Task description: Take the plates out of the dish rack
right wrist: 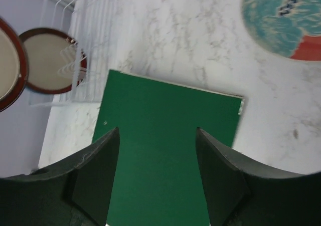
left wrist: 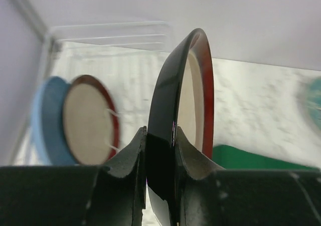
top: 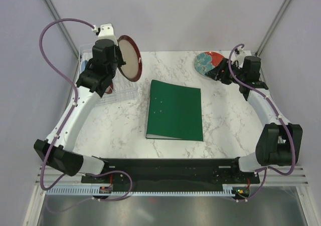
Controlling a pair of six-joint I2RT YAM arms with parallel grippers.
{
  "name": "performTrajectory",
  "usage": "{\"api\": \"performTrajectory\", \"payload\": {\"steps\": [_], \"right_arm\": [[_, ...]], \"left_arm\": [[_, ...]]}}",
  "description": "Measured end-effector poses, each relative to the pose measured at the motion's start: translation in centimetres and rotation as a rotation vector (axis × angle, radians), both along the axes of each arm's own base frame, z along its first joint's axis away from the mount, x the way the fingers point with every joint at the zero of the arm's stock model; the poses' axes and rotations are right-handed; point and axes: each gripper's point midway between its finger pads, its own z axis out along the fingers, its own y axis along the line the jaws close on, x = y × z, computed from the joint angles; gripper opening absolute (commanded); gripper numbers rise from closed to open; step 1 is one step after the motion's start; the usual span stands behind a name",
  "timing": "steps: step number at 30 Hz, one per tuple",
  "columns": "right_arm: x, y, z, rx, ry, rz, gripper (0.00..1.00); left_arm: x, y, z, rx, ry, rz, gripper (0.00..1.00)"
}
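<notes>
My left gripper (left wrist: 160,141) is shut on the dark rim of a brown-rimmed, cream-centred plate (left wrist: 183,110). It holds the plate on edge above the clear dish rack (top: 123,93) at the table's left. The top view shows this plate (top: 129,58) lifted beside the left gripper (top: 119,60). A second brown-rimmed plate (left wrist: 90,121) and a light blue plate (left wrist: 45,121) stand in the rack (left wrist: 110,35). The red plate with teal blotches (top: 209,63) lies flat at the back right. My right gripper (top: 219,73) is open and holds nothing, just beside that plate (right wrist: 281,20).
A green binder (top: 175,109) lies flat in the middle of the marble table, between the rack and the red plate. In the right wrist view it (right wrist: 165,136) fills the space under the open fingers. Grey walls with metal posts close the back and sides.
</notes>
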Motion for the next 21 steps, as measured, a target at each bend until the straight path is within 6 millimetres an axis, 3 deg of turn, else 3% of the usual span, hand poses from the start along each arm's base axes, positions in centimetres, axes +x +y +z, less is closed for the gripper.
{"api": "performTrajectory", "payload": {"steps": [3, 6, 9, 14, 17, 21], "right_arm": [[-0.8, 3.5, 1.4, 0.052, -0.032, 0.11, 0.7], [-1.7, 6.7, 2.8, 0.11, -0.062, 0.21, 0.7], [-2.4, 9.1, 4.4, 0.174, -0.1, 0.288, 0.7], [-3.4, 11.6, 5.5, 0.251, -0.12, 0.357, 0.71], [-4.1, 13.2, 5.9, 0.277, -0.126, 0.403, 0.71], [-4.6, 14.8, 5.5, 0.299, -0.115, 0.449, 0.72]], "left_arm": [[-1.6, -2.9, 0.0, -0.143, 0.0, -0.141, 0.02], [-2.8, -5.5, -1.3, -0.263, 0.027, -0.259, 0.02], [-3.9, -7.7, -3.7, -0.359, 0.085, -0.346, 0.02], [-5.0, -10.5, -7.4, -0.49, 0.18, -0.438, 0.02], [-5.2, -11.7, -7.7, -0.558, 0.182, -0.48, 0.02], [-5.1, -13.0, -6.2, -0.628, 0.141, -0.54, 0.02]]}}
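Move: The left hand already holds the brown-rimmed plate, whose middle is about 5 cm ahead, 5 cm right and 5 cm below; the right gripper it is brought to waits some 50 cm to its right, level ahead and 14 cm lower. The dish rack is 12 cm left, 3 cm ahead and 28 cm below. From the right hand that plate lies about 44 cm left, 5 cm ahead, 10 cm up; the red-and-teal plate 11 cm straight ahead, 20 below, and the green binder 20 cm left, 15 back, 21 below. Still pinching the plate by its rim, the left hand swings it about 13 cm right towards the right gripper, sinking and drawing back as it goes, while turning clockwise some 30 degrees and rolling its left side down. The right hand comes to meet it, some 15 cm left with a smaller rise and draw back, turning counter-clockwise, fingers wide open, up to the free rim; whether it touches can't be seen. ##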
